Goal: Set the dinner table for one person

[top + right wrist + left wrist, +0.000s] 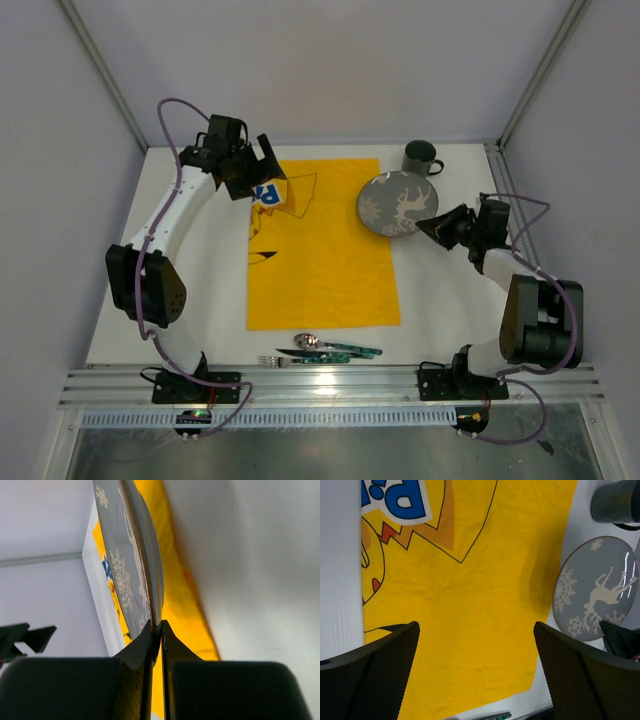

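Note:
A yellow cartoon-printed cloth (320, 245) lies flat on the white dinner table (200, 290). A grey plate with a white deer and snowflakes (396, 203) is held in the air over the cloth's right edge, toward the back; my right gripper (428, 225) is shut on its right rim. The right wrist view shows the plate (131, 560) edge-on between the shut fingers. A dark green mug (422, 158) stands behind the plate. My left gripper (258, 170) is open and empty above the cloth's far left corner; its wrist view shows the cloth (470, 610), the plate (597, 587) and the mug (615, 502).
A spoon (308, 341), a knife and a fork with teal patterned handles (345, 351) lie on the table near the front edge, just below the cloth. Grey walls and metal frame posts enclose the table on three sides.

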Controlling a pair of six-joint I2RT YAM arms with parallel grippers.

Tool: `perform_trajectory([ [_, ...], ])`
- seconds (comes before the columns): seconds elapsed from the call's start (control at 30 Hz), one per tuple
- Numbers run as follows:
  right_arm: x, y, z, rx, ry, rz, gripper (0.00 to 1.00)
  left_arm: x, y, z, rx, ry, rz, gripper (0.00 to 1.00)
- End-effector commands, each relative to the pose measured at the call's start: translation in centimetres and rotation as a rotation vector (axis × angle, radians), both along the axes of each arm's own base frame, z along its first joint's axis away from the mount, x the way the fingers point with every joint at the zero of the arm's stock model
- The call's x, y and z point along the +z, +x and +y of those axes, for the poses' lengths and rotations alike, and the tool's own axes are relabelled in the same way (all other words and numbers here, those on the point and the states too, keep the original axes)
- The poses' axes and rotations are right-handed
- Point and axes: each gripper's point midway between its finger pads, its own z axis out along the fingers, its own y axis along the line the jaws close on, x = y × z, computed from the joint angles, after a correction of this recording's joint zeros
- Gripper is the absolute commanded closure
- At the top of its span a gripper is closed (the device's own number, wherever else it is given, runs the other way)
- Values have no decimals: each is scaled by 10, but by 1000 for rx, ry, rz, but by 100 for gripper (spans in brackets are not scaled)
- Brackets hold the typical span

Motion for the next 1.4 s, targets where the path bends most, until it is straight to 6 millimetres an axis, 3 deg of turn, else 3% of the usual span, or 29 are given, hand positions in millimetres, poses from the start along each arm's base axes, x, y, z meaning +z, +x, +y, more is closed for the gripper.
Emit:
perform_trajectory([
  [0.0, 68, 23, 49, 151, 2, -235, 97, 4, 5, -2, -17, 7, -32, 1],
  [0.23, 60, 24, 116, 296, 21, -215, 97, 5, 5, 8, 3, 55, -41, 1],
  [0.7, 21, 12, 198, 466, 51, -129, 97, 10, 5, 16, 19, 98, -47, 1],
  [0.93, 12, 8, 216, 505, 59, -108, 97, 7, 6, 17, 23, 104, -42, 1],
  [1.37, -1, 4, 224, 531, 59, -75, 97, 6, 5, 17, 25, 103, -38, 1],
])
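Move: Pinching the plate by its rim in my right hand, I have to bring it to the middle of the yellow cloth, some 27 cm to my left, about level ahead and roughly 11 cm lower. The mug stands about 20 cm ahead and 3 cm to the right; the cutlery lies some 29 cm back and 25 cm left. From my left hand the cloth's middle is about 14 cm right, 6 cm back and 22 cm down. I sweep the plate left with my right hand, about 20 cm in over the yellow cloth, quickly at first and then slowing, sinking some 5 cm once well under way. My wrist turns about 25 degrees counter-clockwise as I go, the fingertips dipping slightly, and the fingers keep their pinch on the rim. ##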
